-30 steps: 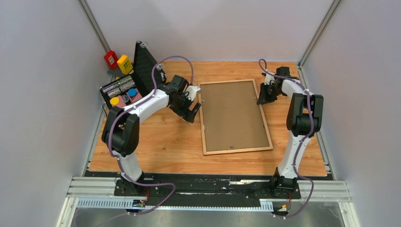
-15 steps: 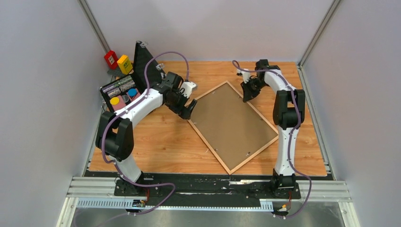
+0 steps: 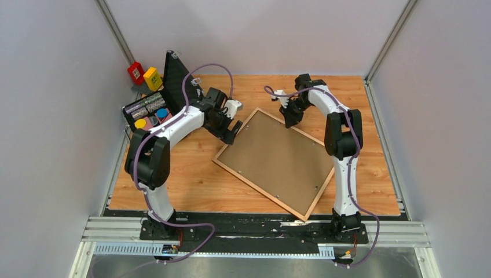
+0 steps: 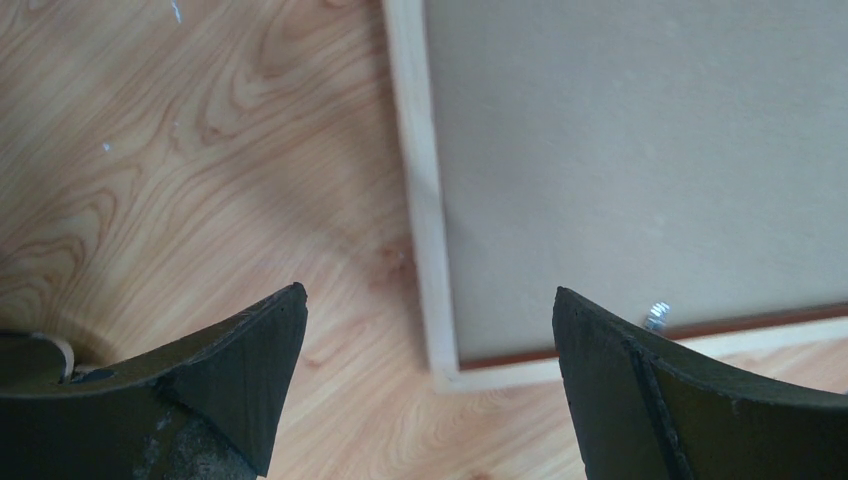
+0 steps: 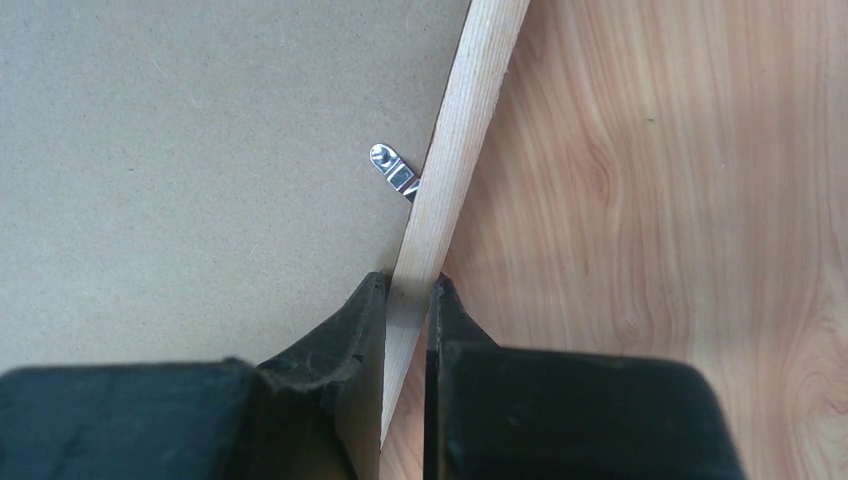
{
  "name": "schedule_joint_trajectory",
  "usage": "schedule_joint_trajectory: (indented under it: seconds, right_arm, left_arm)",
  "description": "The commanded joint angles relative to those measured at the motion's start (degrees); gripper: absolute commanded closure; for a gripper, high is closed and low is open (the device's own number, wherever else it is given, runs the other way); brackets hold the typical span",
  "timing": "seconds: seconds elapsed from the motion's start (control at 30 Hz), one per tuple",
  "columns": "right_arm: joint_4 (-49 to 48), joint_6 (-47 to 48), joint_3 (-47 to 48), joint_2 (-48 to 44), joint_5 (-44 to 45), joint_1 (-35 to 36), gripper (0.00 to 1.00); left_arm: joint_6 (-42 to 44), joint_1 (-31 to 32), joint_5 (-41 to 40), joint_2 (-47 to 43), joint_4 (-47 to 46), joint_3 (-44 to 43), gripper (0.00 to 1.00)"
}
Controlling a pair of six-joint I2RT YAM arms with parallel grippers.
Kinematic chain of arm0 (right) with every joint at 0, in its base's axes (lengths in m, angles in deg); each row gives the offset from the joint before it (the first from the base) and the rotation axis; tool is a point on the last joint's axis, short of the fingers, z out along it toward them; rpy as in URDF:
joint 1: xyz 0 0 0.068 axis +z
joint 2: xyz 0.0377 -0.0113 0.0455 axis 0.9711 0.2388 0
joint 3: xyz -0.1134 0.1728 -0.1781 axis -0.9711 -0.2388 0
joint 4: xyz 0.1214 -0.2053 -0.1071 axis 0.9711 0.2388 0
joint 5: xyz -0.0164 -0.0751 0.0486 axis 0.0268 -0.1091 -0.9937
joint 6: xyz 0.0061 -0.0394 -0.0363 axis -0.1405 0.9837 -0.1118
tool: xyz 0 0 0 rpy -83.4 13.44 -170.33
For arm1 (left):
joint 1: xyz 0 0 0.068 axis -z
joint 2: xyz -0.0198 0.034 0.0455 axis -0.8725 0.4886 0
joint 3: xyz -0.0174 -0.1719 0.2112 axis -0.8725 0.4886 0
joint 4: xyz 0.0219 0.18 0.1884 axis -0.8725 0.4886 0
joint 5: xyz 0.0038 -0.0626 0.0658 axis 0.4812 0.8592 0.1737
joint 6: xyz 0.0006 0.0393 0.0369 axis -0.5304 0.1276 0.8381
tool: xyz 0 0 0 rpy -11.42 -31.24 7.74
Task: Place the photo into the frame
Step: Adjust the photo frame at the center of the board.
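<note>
The frame (image 3: pixel 258 191) lies back up and skewed on the table, its pale wood rails around a brown backing board (image 3: pixel 275 165). My right gripper (image 3: pixel 288 119) is shut on the far rail near the top corner; in the right wrist view the fingers (image 5: pixel 408 280) pinch the pale rail (image 5: pixel 460 130) beside a metal tab (image 5: pixel 392 170). My left gripper (image 3: pixel 231 131) hangs open just above the frame's far left edge; its wrist view shows a corner of the rail (image 4: pixel 420 200) between the wide-apart fingers (image 4: pixel 428 292), touching nothing. The photo is out of view.
An open black case (image 3: pixel 149 113) with coloured items stands at the table's left edge. Red (image 3: pixel 136 72) and yellow (image 3: pixel 153 78) blocks sit behind it. Grey walls close in the table on three sides.
The right gripper has swung left with the rail in its grip, turning the frame counterclockwise from nearly upright to diagonal. The left gripper shifted slightly and stayed open.
</note>
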Motion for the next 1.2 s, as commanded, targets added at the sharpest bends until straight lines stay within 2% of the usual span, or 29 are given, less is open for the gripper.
schedule_joint_trajectory:
  seconds: [0.0, 0.33, 0.7, 0.93, 1.17]
  right_arm:
    - [-0.9, 8.7, 1.0, 0.4, -2.8, -0.1, 1.00]
    - [-8.1, 3.1, -8.0, -4.5, -6.0, 1.1, 1.00]
    - [-15.5, -10.3, -12.9, -7.5, -7.5, 1.8, 1.00]
    - [-22.1, -14.9, -20.9, -11.8, -5.4, 2.3, 1.00]
    - [-24.4, -18.4, -22.4, -13.9, -4.7, 2.6, 1.00]
  left_arm:
    - [-2.5, -0.3, -2.5, 4.7, -3.8, -4.3, 0.00]
    - [-7.7, 0.7, -1.4, 12.4, -4.4, -12.2, 0.00]
    - [-13.1, 1.6, -5.0, 12.4, -9.2, -11.2, 0.00]
    - [-12.1, 2.1, -5.7, 14.5, -8.0, -14.4, 0.00]
    - [-12.4, 3.2, -6.6, 17.8, -5.8, -17.7, 0.01]
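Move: The photo frame's left short side, now slanting, is what the left hand goes for: its middle lies about 7 cm ahead, 5 cm to the right and 7 cm below. From that hand, the left corner is some 4 cm back and 3 cm left, the turn-clip inside that side about 9 cm ahead and 9 cm right. The right hand already pinches the far long side; the short side's middle is about 20 cm to its left and 4 cm back, another clip 3 cm straight left. The frame's far side stays pinched in the right fingers, which slide it about 3 cm left over the table while the wrist turns some 10 degrees clockwise against it. The open left hand runs forward, first dipping 3 cm, then also drifting right, about 9 cm in all along the frame's short side towards its clip, turning about 10 degrees counter-clockwise, and ends astride that side without closing. ##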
